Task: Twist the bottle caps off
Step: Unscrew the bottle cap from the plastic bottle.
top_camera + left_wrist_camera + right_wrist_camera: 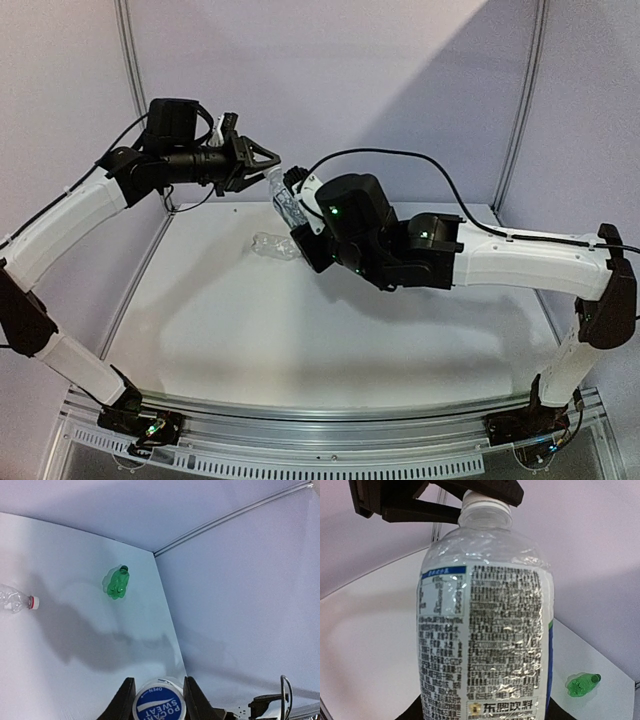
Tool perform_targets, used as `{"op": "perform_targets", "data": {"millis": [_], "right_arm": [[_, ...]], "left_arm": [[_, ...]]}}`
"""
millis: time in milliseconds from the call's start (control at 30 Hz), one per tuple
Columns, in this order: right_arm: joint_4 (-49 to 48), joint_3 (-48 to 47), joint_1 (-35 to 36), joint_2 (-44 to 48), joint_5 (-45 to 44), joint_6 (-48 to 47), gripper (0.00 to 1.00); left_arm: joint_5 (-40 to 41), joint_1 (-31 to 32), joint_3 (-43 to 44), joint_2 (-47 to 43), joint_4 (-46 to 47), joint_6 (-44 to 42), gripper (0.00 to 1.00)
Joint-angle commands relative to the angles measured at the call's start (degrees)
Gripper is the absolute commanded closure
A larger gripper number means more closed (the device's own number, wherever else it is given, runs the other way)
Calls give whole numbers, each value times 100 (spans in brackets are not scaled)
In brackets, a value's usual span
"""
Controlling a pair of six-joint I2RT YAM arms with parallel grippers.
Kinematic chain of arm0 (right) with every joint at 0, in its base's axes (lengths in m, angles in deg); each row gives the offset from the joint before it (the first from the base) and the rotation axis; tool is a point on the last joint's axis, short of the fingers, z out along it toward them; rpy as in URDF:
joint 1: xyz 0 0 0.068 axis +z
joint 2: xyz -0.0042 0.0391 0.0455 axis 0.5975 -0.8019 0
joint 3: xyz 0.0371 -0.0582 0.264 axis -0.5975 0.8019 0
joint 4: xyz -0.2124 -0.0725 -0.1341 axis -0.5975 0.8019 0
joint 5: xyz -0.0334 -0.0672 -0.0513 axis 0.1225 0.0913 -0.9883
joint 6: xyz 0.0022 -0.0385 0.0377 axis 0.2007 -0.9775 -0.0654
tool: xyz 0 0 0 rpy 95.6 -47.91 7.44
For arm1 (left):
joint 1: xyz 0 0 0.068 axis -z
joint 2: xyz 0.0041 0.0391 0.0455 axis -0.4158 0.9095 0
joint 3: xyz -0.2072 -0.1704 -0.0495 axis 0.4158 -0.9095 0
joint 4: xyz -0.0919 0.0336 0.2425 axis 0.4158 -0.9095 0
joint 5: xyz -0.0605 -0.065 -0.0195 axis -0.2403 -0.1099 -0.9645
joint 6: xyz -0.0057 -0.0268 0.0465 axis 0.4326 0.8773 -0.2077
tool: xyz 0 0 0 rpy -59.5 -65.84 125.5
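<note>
A clear bottle with a blue-white label (485,630) is held up off the table, and my right gripper (482,712) is shut on its lower body. My left gripper (159,700) is shut on its white cap (159,704), which has a blue printed top, one finger on each side. From above, the left gripper (268,168) meets the bottle (285,205) at its neck, above the right gripper (297,222). A shorter clear bottle (12,600) lies on the table with its white cap (33,602) on. The green bottle (118,582) lies farther off, capped (124,569).
The white table (300,330) is enclosed by pale walls (350,80) at the back and sides. The green bottle (582,684) lies near the back corner. The right arm (480,255) stretches across the table's right half.
</note>
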Motion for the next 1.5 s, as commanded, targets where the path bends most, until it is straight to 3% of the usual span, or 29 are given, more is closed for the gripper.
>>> {"op": "perform_targets", "data": {"millis": [0,167,267,400,533,767,967,1167,1467], "right_arm": [[-92,-100,140,-65,124,-471,100],[-352,139,139,77,219,-424,100],[-512,340,135,191,277,-338,100],[-659,594,144,374,255,-189,100],[-896,906,143,562,427,-129,100],[-1473,1488,143,1010,582,204,100],[-2482,2141,134,1515,1447,639,100],[-3131,2519,125,1739,2286,1041,100],[-3590,2626,10,1855,3073,1345,100]], "left_arm": [[-82,361,-68,38,-561,-79,88],[-181,361,-147,-54,-413,-123,78],[-232,361,-207,-171,-290,-164,65],[-95,353,-341,-438,-116,-243,28],[126,344,-486,-744,-7,-383,2],[224,280,-746,-1162,125,-575,1],[-52,64,-939,-1495,215,-939,1],[-1167,-331,-1121,-1792,1014,-1317,1],[-3106,-421,-1254,-1609,2906,-1021,1]]}}
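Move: Between the left fingertips, already pinched, sits the white cap of the upright-tilted plastic bottle. The right hand grips this bottle by its body, so for that hand the cap is about 7 cm ahead, 6 cm left and 6 cm above. Lying on the table some 34 cm below the left hand are a clear bottle, about 9 cm ahead and 3 cm left of it, and a green bottle, roughly 13 cm ahead and 32 cm right. Opening wide after a short hold, the left fingers let go of the cap. The left hand draws back about 10 cm and, after a small dip, rises about as far, tipping its fingers up some 30 degrees and swinging slightly clockwise. The right hand keeps its grip and carries the bottle back about 8 cm, dipping first, then up, rolling its left side up and turning counter-clockwise. ##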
